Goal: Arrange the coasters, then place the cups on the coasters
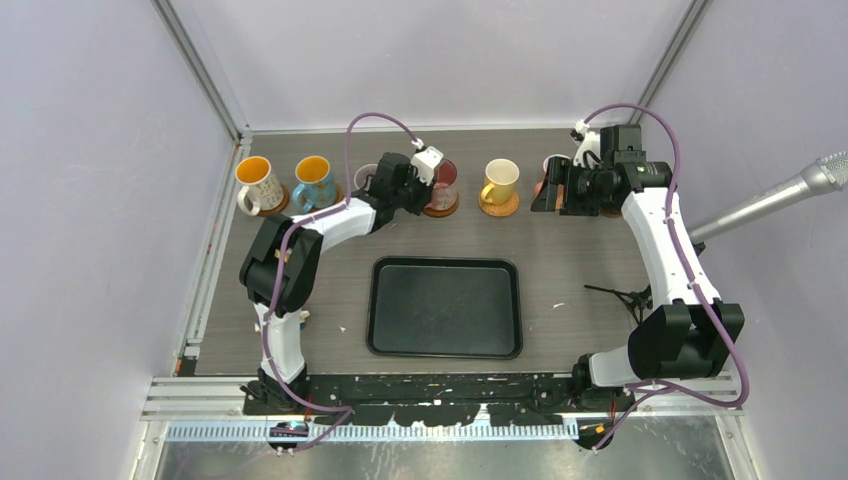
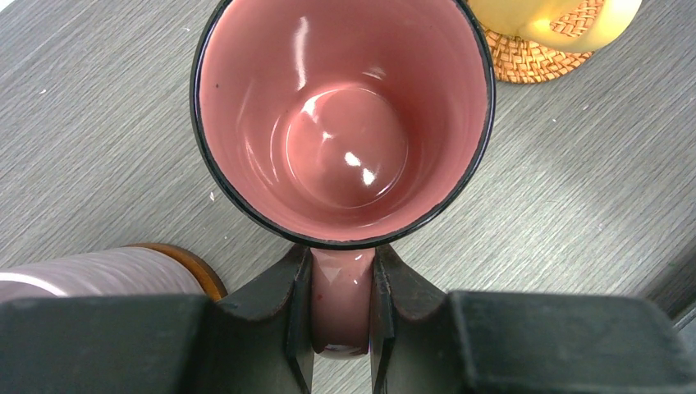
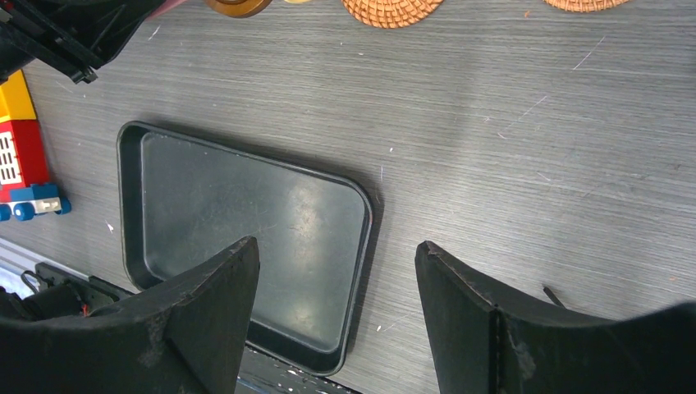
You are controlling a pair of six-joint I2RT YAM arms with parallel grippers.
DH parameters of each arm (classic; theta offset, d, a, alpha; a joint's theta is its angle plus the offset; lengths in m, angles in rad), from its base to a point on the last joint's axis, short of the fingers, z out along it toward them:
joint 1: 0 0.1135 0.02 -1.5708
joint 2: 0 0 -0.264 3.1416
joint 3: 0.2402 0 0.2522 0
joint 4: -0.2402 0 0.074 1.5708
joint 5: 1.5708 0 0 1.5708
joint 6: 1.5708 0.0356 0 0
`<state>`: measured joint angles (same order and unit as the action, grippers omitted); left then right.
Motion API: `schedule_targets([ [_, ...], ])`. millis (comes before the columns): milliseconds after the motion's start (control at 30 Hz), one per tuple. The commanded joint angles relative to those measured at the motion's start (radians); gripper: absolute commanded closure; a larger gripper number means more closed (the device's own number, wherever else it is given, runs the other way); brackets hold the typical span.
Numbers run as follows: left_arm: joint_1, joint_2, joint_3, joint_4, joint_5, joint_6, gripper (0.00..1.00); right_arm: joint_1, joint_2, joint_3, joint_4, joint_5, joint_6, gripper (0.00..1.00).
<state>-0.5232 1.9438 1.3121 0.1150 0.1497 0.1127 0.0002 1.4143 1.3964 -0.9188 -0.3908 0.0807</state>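
Observation:
My left gripper (image 2: 343, 264) is shut on the handle of the pink cup (image 2: 342, 123), whose black-rimmed mouth fills the left wrist view. From above, the pink cup (image 1: 446, 180) is over a brown coaster (image 1: 441, 209) in the back row. To its left a lilac cup (image 2: 82, 275) stands on a dark brown coaster (image 2: 197, 269). To its right a yellow cup (image 1: 500, 181) sits on a woven coaster (image 1: 499, 208). Further left, a white cup (image 1: 255, 184) and a blue cup (image 1: 314, 181), both orange inside, each stand on a coaster. My right gripper (image 1: 550, 190) is open and holds nothing; a pale cup (image 1: 553, 163) is half hidden behind it.
A black rectangular tray (image 1: 445, 345) lies in the middle of the table, also seen under my right gripper's fingers (image 3: 222, 283). A yellow, red and blue toy block (image 3: 20, 156) lies by the left arm's base. A grey microphone (image 1: 790, 195) reaches in at the right.

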Motion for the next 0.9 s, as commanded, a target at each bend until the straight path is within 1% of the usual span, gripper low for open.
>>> schedule_targets([
  [0, 0.002, -0.039, 0.042, 0.126, 0.005, 0.006, 1.0, 0.0, 0.007, 0.011, 0.006, -0.01, -0.006, 0.26],
  [33, 0.002, -0.037, 0.045, 0.118, 0.002, 0.004, 0.98, 0.0, 0.009, 0.013, 0.008, -0.01, -0.005, 0.26],
  [133, 0.002, -0.033, 0.055, 0.095, -0.005, 0.007, 0.87, 0.0, 0.016, 0.017, 0.007, -0.011, -0.007, 0.26],
  [233, 0.002, -0.034, 0.07, 0.062, -0.008, 0.007, 0.74, 0.0, 0.02, 0.019, 0.009, -0.011, -0.006, 0.26],
  [267, 0.002, -0.035, 0.07, 0.058, -0.006, 0.008, 0.71, 0.0, 0.021, 0.019, 0.009, -0.012, -0.006, 0.26],
  [400, 0.003, -0.045, 0.057, 0.054, 0.009, 0.01, 0.68, 0.0, 0.025, 0.016, 0.009, -0.013, -0.008, 0.26],
  [567, 0.002, -0.061, 0.044, 0.046, 0.018, 0.007, 0.61, 0.0, 0.029, 0.016, 0.009, -0.014, -0.01, 0.26],
  [733, 0.002, -0.077, 0.036, 0.035, 0.025, 0.007, 0.59, 0.0, 0.031, 0.015, 0.01, -0.015, -0.01, 0.26],
  [800, 0.002, -0.089, 0.032, 0.028, 0.029, 0.008, 0.56, 0.0, 0.031, 0.014, 0.011, -0.017, -0.012, 0.26],
  [867, 0.002, -0.103, 0.027, 0.017, 0.031, 0.007, 0.49, 0.0, 0.028, 0.011, 0.01, -0.018, -0.015, 0.26],
])
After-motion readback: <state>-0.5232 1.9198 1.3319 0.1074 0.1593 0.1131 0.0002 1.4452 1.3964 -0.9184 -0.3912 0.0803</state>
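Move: The pink cup is already over its brown coaster, its handle held in the left fingers; cup and coaster centre lie about 4 cm ahead and 4 cm right of the left hand, the coaster some 6 cm below. In line with it stand the lavender cup, about 13 cm to its left, and the yellow cup, about 13 cm to its right; the tray's middle is some 18 cm back and 5 cm right of the hand. From the right hand the coaster lies roughly 14 cm ahead, 21 cm left and 17 cm below. The pink cup's handle is let go: the left hand first holds still, then its fingers spread to nearly twice their gap and come clear of the handle on both sides. While they open, the hand eases straight up about 2 cm, away from the coaster, its pointing nearly unchanged. ##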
